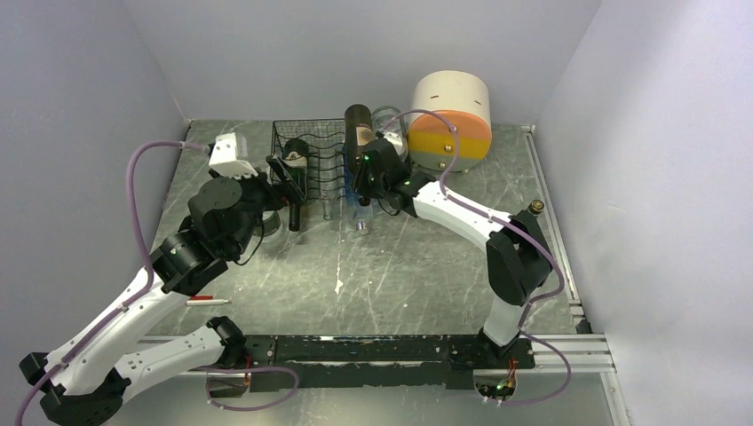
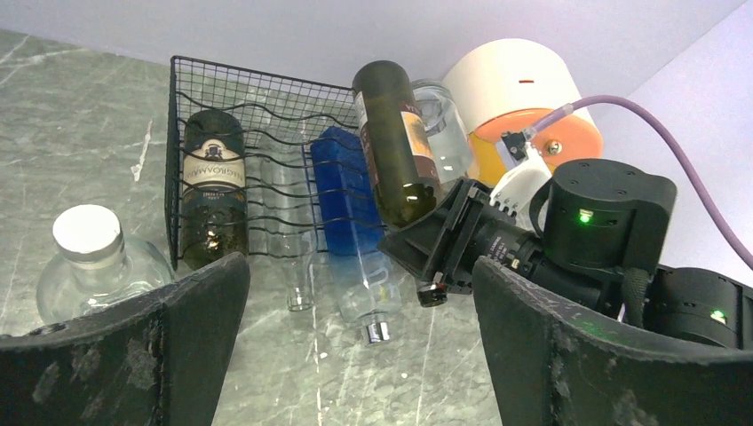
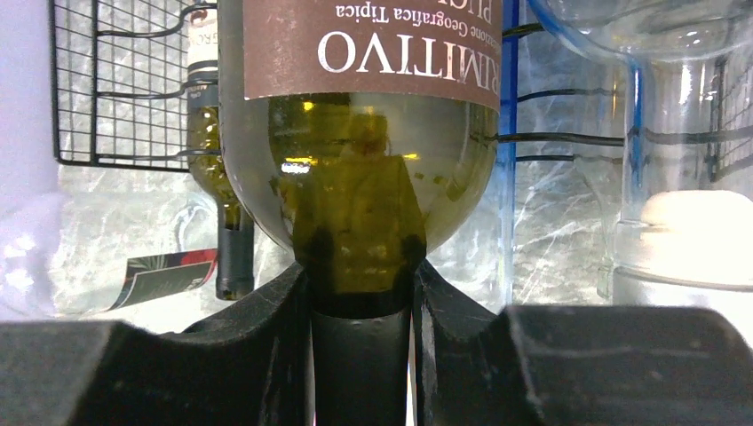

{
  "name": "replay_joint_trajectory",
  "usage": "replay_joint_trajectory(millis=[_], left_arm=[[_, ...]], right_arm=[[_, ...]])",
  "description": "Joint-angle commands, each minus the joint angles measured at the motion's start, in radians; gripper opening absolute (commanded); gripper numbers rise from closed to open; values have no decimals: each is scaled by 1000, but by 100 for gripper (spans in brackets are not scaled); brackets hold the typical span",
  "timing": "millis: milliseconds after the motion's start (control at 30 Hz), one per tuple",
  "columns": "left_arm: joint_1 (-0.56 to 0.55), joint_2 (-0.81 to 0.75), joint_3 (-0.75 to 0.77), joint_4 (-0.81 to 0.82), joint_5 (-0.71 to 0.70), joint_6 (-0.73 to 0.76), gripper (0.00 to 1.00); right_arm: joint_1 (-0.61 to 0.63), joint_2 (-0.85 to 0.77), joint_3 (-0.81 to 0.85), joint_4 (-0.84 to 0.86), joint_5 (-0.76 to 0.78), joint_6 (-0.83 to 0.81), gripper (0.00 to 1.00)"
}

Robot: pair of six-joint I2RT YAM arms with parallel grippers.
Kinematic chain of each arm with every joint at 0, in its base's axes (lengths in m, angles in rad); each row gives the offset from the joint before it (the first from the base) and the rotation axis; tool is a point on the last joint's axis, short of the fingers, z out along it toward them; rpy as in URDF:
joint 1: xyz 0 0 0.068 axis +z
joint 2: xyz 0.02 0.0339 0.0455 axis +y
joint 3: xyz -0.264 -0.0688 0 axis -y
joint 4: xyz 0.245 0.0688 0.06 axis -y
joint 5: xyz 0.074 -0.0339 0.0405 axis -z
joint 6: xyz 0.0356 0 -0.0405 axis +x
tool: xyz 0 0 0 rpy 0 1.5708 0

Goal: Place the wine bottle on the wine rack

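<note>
My right gripper point(image 3: 360, 306) is shut on the neck of the wine bottle point(image 3: 360, 160), which is dark green glass with a brown label. The bottle point(image 1: 359, 126) is held tilted, base up and away, over the middle of the wine rack point(image 1: 313, 133). The rack point(image 2: 257, 106) is black wire with wavy tiers. It holds a dark labelled bottle point(image 2: 213, 182), a clear bottle point(image 2: 289, 240) and a blue bottle point(image 2: 348, 209), lying necks toward me. My left gripper point(image 2: 360, 355) stands open and empty on the near left of the rack, facing it.
A round cream, orange and yellow drawer unit point(image 1: 451, 115) stands right of the rack. A clear glass bottle point(image 2: 441, 124) lies between it and the held bottle. A clear bottle with a white cap point(image 2: 89, 257) stands by my left gripper. A red-tipped pen point(image 1: 202, 300) lies near the left arm.
</note>
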Motion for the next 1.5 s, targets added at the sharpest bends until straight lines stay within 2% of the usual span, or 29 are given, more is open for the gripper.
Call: replay_joint_trajectory(millis=[0,167,467,633,733,900,1067,1233,1333,1467], left_arm=[[-3,-16,2,23,23,27,99],[-3,-15,-4,37,41,36,99],[-3,-61,-44,108,145,65,99],[-3,-60,-39,99,152,67,99],[-3,-53,-34,89,153,67,99],[-3,-50,-36,89,160,68,99],[-3,-47,-36,88,175,71,99],[-3,-42,-36,87,192,82,99],[-3,-39,-40,95,201,87,99],[-3,-35,-53,119,225,91,99]], right_arm=[[1,16,74,82,46,-10,3],[2,49,94,55,54,-16,7],[1,91,128,4,70,-23,33],[1,98,142,-9,100,-29,46],[1,97,150,-26,107,-31,58],[1,56,135,-29,107,-36,62],[1,-45,93,-23,114,-63,64],[1,-223,-26,27,169,-145,66],[1,-339,-95,-3,250,-202,66],[-1,-513,-157,-63,435,-274,69]])
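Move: The right hand holds the wine bottle by its neck just over the wine rack. The resting place for the bottle's middle is about 11 cm ahead, 1 cm left and 5 cm below. The blue bottle lies under that place, 9 cm ahead, 1 left, 12 down. The clear bottle lies 11 cm ahead and 7 right, 5 down; the Negroamaro bottle 10 ahead and 16 left, 12 down. From the left hand the resting place is some 22 cm ahead, 14 right and 25 lower. Still pinching the neck, the right hand lowers the wine bottle about 3 cm onto the rack above the blue bottle, then opens and lets go, easing forward and up slightly. It then rises quickly some 15 cm while swinging right and a little back, fingers tipping up about 20 degrees. The open left hand drifts 3 cm right and back, turning slightly clockwise. ##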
